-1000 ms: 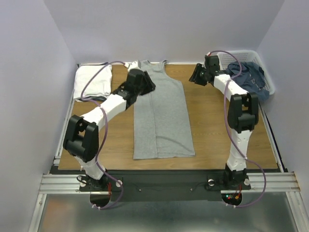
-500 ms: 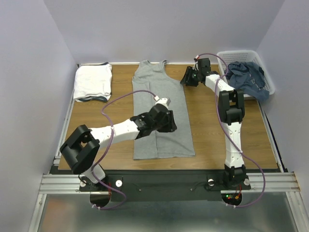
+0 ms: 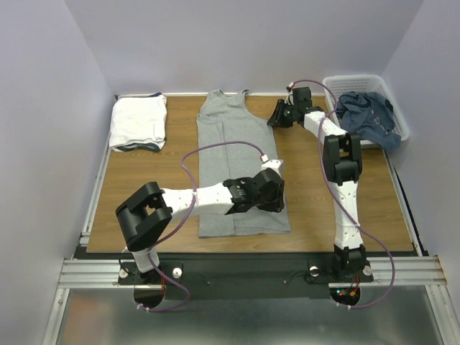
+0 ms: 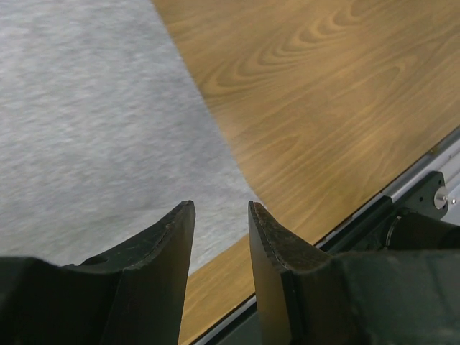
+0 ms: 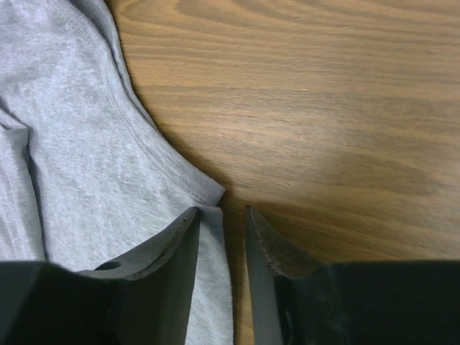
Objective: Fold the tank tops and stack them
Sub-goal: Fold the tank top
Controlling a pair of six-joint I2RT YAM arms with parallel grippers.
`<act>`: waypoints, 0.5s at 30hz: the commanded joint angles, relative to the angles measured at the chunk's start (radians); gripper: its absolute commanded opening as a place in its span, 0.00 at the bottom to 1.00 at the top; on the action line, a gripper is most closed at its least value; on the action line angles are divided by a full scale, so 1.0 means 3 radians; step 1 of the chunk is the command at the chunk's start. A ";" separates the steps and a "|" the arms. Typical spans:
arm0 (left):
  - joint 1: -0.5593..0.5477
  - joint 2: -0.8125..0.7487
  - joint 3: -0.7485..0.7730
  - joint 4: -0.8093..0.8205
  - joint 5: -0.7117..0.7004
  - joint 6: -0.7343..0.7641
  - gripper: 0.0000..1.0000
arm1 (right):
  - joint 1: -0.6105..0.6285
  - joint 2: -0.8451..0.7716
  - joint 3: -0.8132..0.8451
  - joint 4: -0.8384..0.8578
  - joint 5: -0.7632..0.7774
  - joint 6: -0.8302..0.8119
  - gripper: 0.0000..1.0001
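A heather grey tank top [image 3: 241, 144] lies flat, straps at the far side, in the middle of the wooden table [image 3: 316, 194]. My left gripper [image 3: 280, 195] hovers at its near right hem corner; in the left wrist view the gripper [image 4: 220, 205] is open and empty over the grey fabric [image 4: 86, 108]. My right gripper [image 3: 275, 117] is at the top's right armhole. In the right wrist view that gripper [image 5: 221, 210] is open, with the edge of the grey fabric [image 5: 79, 144] lying between its tips, not pinched.
A folded white tank top [image 3: 138, 122] lies at the far left corner. A white lattice basket [image 3: 363, 80] at the far right holds a crumpled dusty blue garment [image 3: 370, 118]. The table's metal front rail [image 4: 420, 190] runs close beside the left gripper.
My left arm swung from the tank top's far left side across to its near right hem corner. My right gripper dropped to the right armhole and its jaws narrowed.
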 commanded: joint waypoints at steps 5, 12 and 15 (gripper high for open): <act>-0.0355 0.0371 0.0444 -0.0203 -0.0077 0.0034 0.50 | 0.0053 0.0177 0.0169 0.0126 -0.0152 0.0008 0.28; -0.0529 0.0576 0.0603 -0.0367 -0.0138 0.0024 0.51 | 0.0053 0.0157 0.0112 0.0151 -0.0131 0.0014 0.14; -0.0580 0.0658 0.0669 -0.0408 -0.0159 0.0034 0.51 | 0.0053 0.0152 0.0117 0.0167 -0.0131 0.0024 0.12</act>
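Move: The tank top's near right hem corner lies about 8 cm back, 5 cm to the right and 9 cm below the left hand; the near left hem corner is some 10 cm back and 24 cm to its left, at the same depth. The right hand is already at the top of the tank top's right edge, with the armhole corner roughly 1 cm ahead, 1 cm left and 1 cm below; the right shoulder strap is about 12 cm ahead and 9 cm left of this hand. Close the right gripper from nearly half open to almost shut, pinching the cloth at the armhole corner while that hand stays down there, barely shifting. Meanwhile bring the half-open left gripper back about 6 cm, down 5 cm and right 4 cm towards the near right hem corner, turning it clockwise some 10 degrees and rolling its left side up a little. ##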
